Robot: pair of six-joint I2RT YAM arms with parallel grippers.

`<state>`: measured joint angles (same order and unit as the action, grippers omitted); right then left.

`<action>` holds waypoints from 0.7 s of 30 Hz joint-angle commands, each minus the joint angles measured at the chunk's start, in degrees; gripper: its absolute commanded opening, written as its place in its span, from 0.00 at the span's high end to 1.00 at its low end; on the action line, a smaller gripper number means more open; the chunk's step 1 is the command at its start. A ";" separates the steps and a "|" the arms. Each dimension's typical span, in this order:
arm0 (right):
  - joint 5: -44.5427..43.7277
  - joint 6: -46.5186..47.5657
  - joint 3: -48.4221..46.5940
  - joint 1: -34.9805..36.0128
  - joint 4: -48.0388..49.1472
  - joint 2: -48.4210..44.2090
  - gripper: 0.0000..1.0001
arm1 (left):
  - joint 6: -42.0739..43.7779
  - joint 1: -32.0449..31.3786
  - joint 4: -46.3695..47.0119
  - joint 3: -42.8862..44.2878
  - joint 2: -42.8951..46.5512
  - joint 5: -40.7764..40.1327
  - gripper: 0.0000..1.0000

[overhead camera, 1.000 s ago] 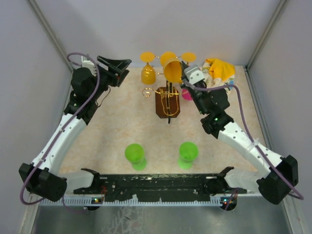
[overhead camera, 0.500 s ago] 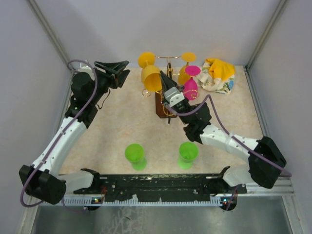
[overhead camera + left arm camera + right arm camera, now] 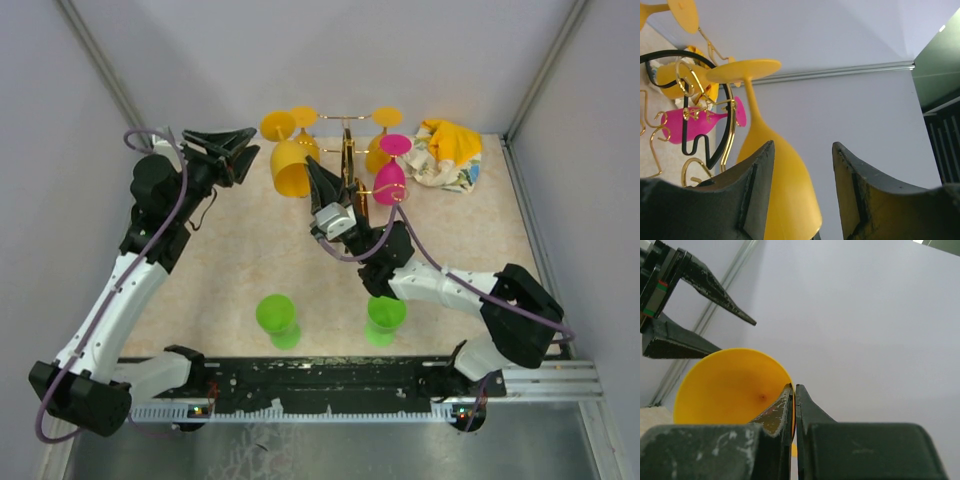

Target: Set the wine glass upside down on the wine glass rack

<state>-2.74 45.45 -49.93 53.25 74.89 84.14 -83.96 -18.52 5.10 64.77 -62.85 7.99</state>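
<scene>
My right gripper (image 3: 312,182) is shut on the rim of a yellow wine glass (image 3: 290,172) and holds it in the air left of the gold wire wine glass rack (image 3: 346,140). The glass's foot points toward the far wall. In the right wrist view the gripper (image 3: 794,388) pinches the bowl's edge (image 3: 730,385). My left gripper (image 3: 236,150) is open, just left of the glass. In the left wrist view its jaws (image 3: 802,150) stand apart with the yellow glass (image 3: 785,195) just beyond them, partly behind one finger. The rack wires (image 3: 729,135) show to the left there.
A pink glass (image 3: 390,180) and yellow glasses (image 3: 378,152) hang on the rack. Two green glasses (image 3: 275,315) (image 3: 385,312) stand upright near the front. A yellow cloth (image 3: 450,148) lies at the back right. My right arm hides the rack's base.
My right gripper has carried the yellow glass leftward, from in front of the rack's middle across to its left, close to the left gripper. The left arm has shifted slightly left.
</scene>
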 commanded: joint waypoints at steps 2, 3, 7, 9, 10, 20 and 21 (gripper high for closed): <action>0.65 2.65 -3.32 1.31 7.28 0.87 1.00 | 1.84 0.42 -4.99 -0.94 1.24 0.95 0.45; 0.94 2.70 -3.53 1.41 7.02 1.00 1.00 | 1.83 0.42 -5.09 -1.41 1.31 1.04 0.44; 2.20 2.38 -4.12 1.99 5.98 1.43 1.00 | 0.59 0.44 -3.67 -3.28 0.80 2.74 0.45; 1.99 2.11 -4.47 2.56 5.75 2.06 1.00 | -0.35 0.42 -2.37 -3.95 0.10 4.48 0.45; 1.96 2.10 -4.64 2.86 5.78 2.46 1.00 | -0.77 0.42 -2.09 -4.10 -0.29 5.33 0.46; 1.10 2.28 -4.08 5.53 6.84 3.66 1.00 | -1.33 0.46 -1.24 -4.61 -0.18 4.52 0.46; 0.96 2.27 -3.88 5.78 7.04 3.66 1.00 | -1.28 0.45 -1.06 -4.65 -0.05 4.36 0.46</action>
<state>-2.09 47.94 -51.88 57.12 77.14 87.94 -85.01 -18.22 1.80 60.75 -63.86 12.03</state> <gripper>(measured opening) 0.009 0.542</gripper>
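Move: My right fingers hold the yellow wine glass by its rim. Its bowl lies about 6 cm right of my open left fingers, 4 cm below and 1 cm back; the left fingers lie some 9 cm left of my right hand, 2 cm ahead and 5 cm up. From the left hand, the nearest hanging yellow glass is about 14 cm ahead, 8 cm right and 16 cm down; the rack's middle is 11 cm ahead, 17 cm right and 18 cm down. I sink my left hand about 5 cm, easing slightly right and tipping the fingers down some 10 degrees, half-open one above the other, so the bowl comes in line between them. My right hand keeps its pinch on the rim and carries the glass about 3 cm left and a little back towards those fingers. I don't close the left fingers yet. ##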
